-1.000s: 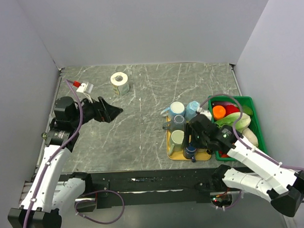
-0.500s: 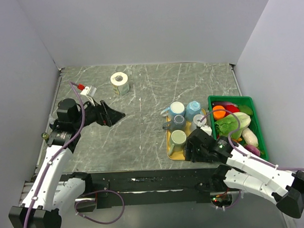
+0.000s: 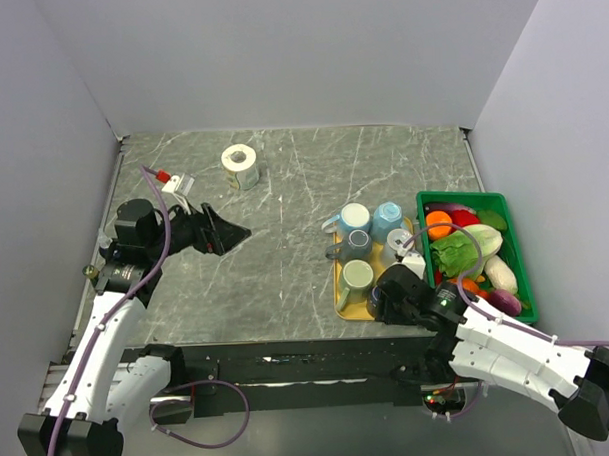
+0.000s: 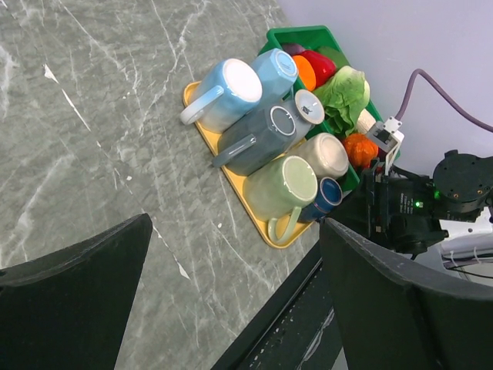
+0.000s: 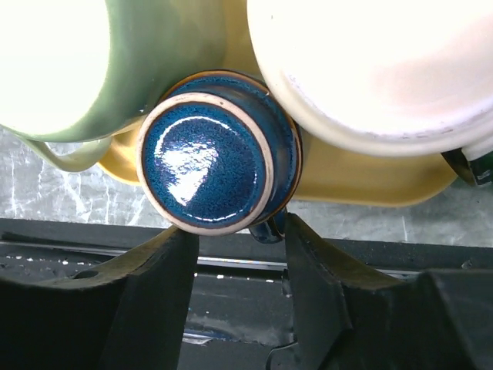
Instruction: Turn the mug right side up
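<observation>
A dark blue mug (image 5: 208, 162) stands upside down, base up, at the middle of the yellow tray's near edge; the left wrist view shows it too (image 4: 327, 196). My right gripper (image 5: 240, 231) sits low at that edge, jaws half narrowed and open. Its fingertips reach only the mug's near edge. The mug's small handle lies between them, against the right finger (image 5: 308, 262). My left gripper (image 3: 235, 232) hangs wide open and empty over the left of the table, and its own view (image 4: 235, 223) shows the tray of mugs beyond its jaws.
A green mug (image 3: 357, 276), a cream mug (image 4: 327, 154), a grey mug (image 3: 358, 244) and two light blue mugs (image 3: 354, 218) crowd the tray. A green bin (image 3: 523, 265) of toy vegetables stands right of it. A tape roll (image 3: 240, 165) sits at the back left.
My right arm has pulled back toward the near edge and come down at the tray's near edge, and its jaws have narrowed. The left arm has shifted only slightly.
</observation>
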Action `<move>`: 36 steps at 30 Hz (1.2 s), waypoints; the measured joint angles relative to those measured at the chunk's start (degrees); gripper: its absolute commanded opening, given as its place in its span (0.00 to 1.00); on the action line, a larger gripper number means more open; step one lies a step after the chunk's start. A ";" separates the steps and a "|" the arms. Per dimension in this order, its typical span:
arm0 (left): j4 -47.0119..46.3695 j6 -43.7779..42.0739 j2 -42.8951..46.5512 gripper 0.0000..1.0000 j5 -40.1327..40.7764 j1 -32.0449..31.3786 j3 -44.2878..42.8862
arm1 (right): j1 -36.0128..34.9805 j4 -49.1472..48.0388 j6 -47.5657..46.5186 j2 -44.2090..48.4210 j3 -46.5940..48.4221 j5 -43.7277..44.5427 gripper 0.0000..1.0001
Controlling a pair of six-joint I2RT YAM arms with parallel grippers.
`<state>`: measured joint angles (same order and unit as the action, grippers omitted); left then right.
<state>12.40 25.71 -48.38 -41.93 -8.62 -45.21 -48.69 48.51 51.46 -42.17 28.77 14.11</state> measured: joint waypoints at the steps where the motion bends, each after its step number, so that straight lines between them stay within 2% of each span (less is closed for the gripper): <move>1: 0.20 0.00 0.04 0.96 0.02 0.00 0.00 | -0.15 -0.20 0.02 0.00 -0.04 0.04 0.53; 11: 1.70 -0.15 1.09 0.96 0.24 0.00 0.00 | -1.09 -1.92 0.83 -2.49 -0.07 0.28 0.38; 21: 2.43 -0.63 1.20 0.96 0.76 0.00 0.76 | -2.32 -1.68 2.97 -6.21 0.35 1.01 0.33; 24: 2.47 -0.81 1.20 0.96 0.94 0.00 0.85 | -2.82 -1.27 3.19 -7.21 0.94 1.46 0.26; 25: 2.49 -0.85 1.22 0.96 1.05 0.00 0.92 | -2.93 -1.07 3.21 -7.74 1.18 1.57 0.19; 27: 2.51 -0.90 1.22 0.96 1.25 0.00 0.96 | -3.17 -0.63 3.30 -8.66 1.73 1.86 0.12; 29: 2.49 -0.96 1.22 0.96 1.27 0.00 0.96 | -3.67 -0.22 3.58 -9.77 2.40 2.36 0.02; 36: 2.49 -0.98 1.20 0.96 1.29 0.00 0.96 | -4.59 0.37 4.26 -10.58 2.97 3.06 0.00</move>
<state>14.90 24.73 -47.18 -40.64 -8.62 -44.25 -53.28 48.88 55.72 -52.75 31.75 17.17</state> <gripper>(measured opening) 0.963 0.215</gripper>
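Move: The right hand, half open, hangs just behind the upturned navy mug, with its handle between the fingers and nearer the right one. The mug's middle is about 5 cm ahead, 1 cm left and 2 cm below. Beyond it, the green mug stands some 12 cm ahead and 8 cm left of the hand, and the white mug about 11 cm ahead and 6 cm right. From the left hand, the navy mug lies roughly 36 cm right, 8 cm back and 23 cm down. Sinking about 1 cm and easing some half a centimetre to the left, the right hand stays close behind the navy mug. It narrows its fingers from half open to nearly shut and pinches the handle between their tips, while the wrist rolls only about 5 degrees, left side dipping. It then holds there, the grip effort clearly raised. ##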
